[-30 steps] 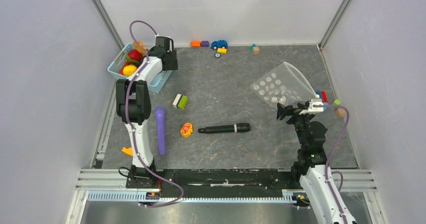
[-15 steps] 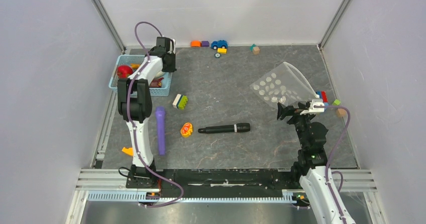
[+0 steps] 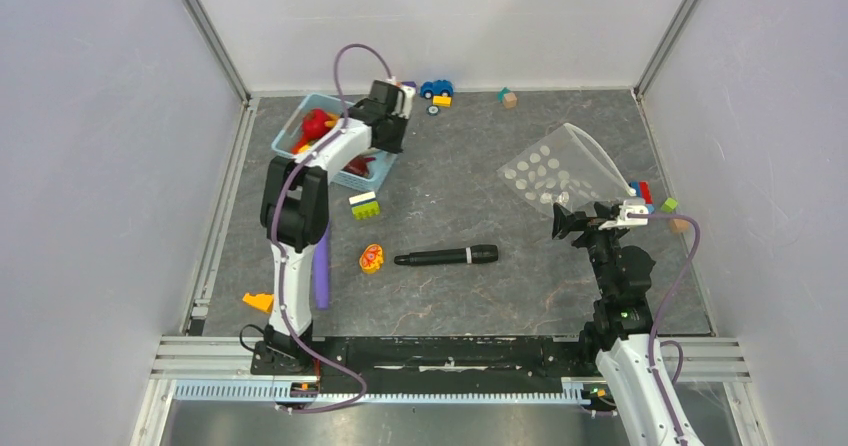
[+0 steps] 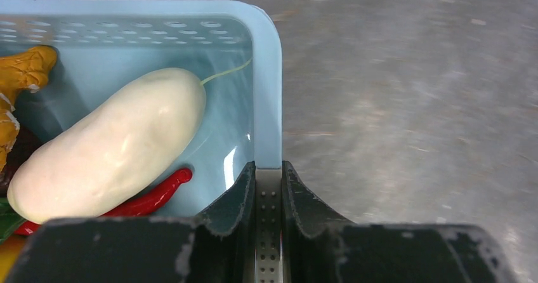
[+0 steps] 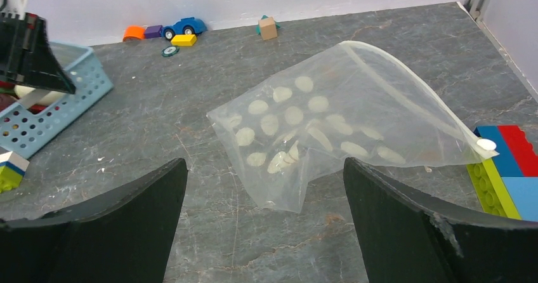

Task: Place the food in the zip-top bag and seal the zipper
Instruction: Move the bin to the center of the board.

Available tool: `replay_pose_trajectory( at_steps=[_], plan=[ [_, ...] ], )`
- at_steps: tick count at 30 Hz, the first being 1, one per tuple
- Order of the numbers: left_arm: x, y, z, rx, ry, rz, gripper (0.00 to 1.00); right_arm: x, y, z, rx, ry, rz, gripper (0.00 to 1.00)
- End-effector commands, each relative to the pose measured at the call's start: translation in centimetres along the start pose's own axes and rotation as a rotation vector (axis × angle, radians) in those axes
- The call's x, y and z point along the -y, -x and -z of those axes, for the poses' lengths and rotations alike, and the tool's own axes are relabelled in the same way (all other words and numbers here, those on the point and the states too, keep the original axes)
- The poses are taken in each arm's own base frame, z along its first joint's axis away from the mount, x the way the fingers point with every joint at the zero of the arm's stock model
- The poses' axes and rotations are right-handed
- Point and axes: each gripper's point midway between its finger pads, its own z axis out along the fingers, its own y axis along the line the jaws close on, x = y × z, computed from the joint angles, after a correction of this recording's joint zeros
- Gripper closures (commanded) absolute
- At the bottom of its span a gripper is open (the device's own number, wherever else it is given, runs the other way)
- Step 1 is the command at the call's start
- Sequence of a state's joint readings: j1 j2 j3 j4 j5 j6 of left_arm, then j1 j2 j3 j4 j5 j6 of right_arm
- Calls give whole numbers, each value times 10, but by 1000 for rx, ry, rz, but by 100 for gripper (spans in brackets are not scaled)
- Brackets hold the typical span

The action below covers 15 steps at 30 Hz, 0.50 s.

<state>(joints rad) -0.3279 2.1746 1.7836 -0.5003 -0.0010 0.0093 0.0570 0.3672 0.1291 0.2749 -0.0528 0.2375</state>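
Observation:
The food lies in a light-blue basket (image 3: 370,178) at the back left: a white oblong (image 4: 108,153), a red chili (image 4: 149,197), an orange-brown chicken drumstick, and a red apple (image 3: 317,124). My left gripper (image 4: 268,175) is shut on the basket's right rim (image 4: 267,105), one finger inside and one outside. In the top view, the left gripper (image 3: 388,131) is at the basket's right end. The zip-top bag (image 5: 330,121), clear with white dots, lies empty on the right, its mouth gaping, with the zipper (image 5: 412,83) along the edge. My right gripper (image 5: 263,169) hangs open just in front of the bag, touching nothing.
A black microphone (image 3: 447,256), a purple stick (image 3: 320,266), a green-and-white block (image 3: 364,205) and a yellow-red toy (image 3: 371,258) lie mid-table. A toy car (image 3: 436,88) and small blocks line the back wall. Coloured bricks (image 5: 507,169) sit right of the bag.
The left gripper shut on the basket rim and dragged the basket rightward from the far-left corner toward the table's middle. The right arm and bag stayed still.

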Motion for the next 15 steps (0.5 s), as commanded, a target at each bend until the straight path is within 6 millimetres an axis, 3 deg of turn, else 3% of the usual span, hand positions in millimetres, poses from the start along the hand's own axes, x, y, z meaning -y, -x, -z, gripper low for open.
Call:
replay_pose_trajectory(
  at_steps=[1,7,12,15],
  plan=[
    [61,39,14,119,-75,-153,97,-5,23,-1,60,14,9,2],
    [120,35,28,137,-148,-184,97,-5,28,2,79,15,10,2],
    [171,6,51,137,-219,-295,97,-5,30,3,90,11,9,2],
    [187,-20,64,123,-249,-343,95,-5,29,3,89,14,12,2]
  ],
)
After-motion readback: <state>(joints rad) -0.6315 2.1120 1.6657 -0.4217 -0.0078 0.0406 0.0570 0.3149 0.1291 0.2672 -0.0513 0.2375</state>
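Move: My left hand already grips the rim at the bin's right-hand end; the bin's middle lies about 14 cm to its left and 5 cm farther out. The board's centre is some 13 cm back and 16 cm right of this hand, about 8 cm below. The green-and-white block sits 12 cm back and 7 cm left, the black microphone 25 cm back and 15 cm right. From my right hand, the centre is roughly 35 cm left and 8 cm ahead, well below. Keeping the rim pinched, my left hand drags the bin right and back towards the board's centre, about 14 cm right and 8 cm back, staying nearly level. It goes mostly sideways at first, then more and more back towards me, turning clockwise some 20 degrees as it goes. ##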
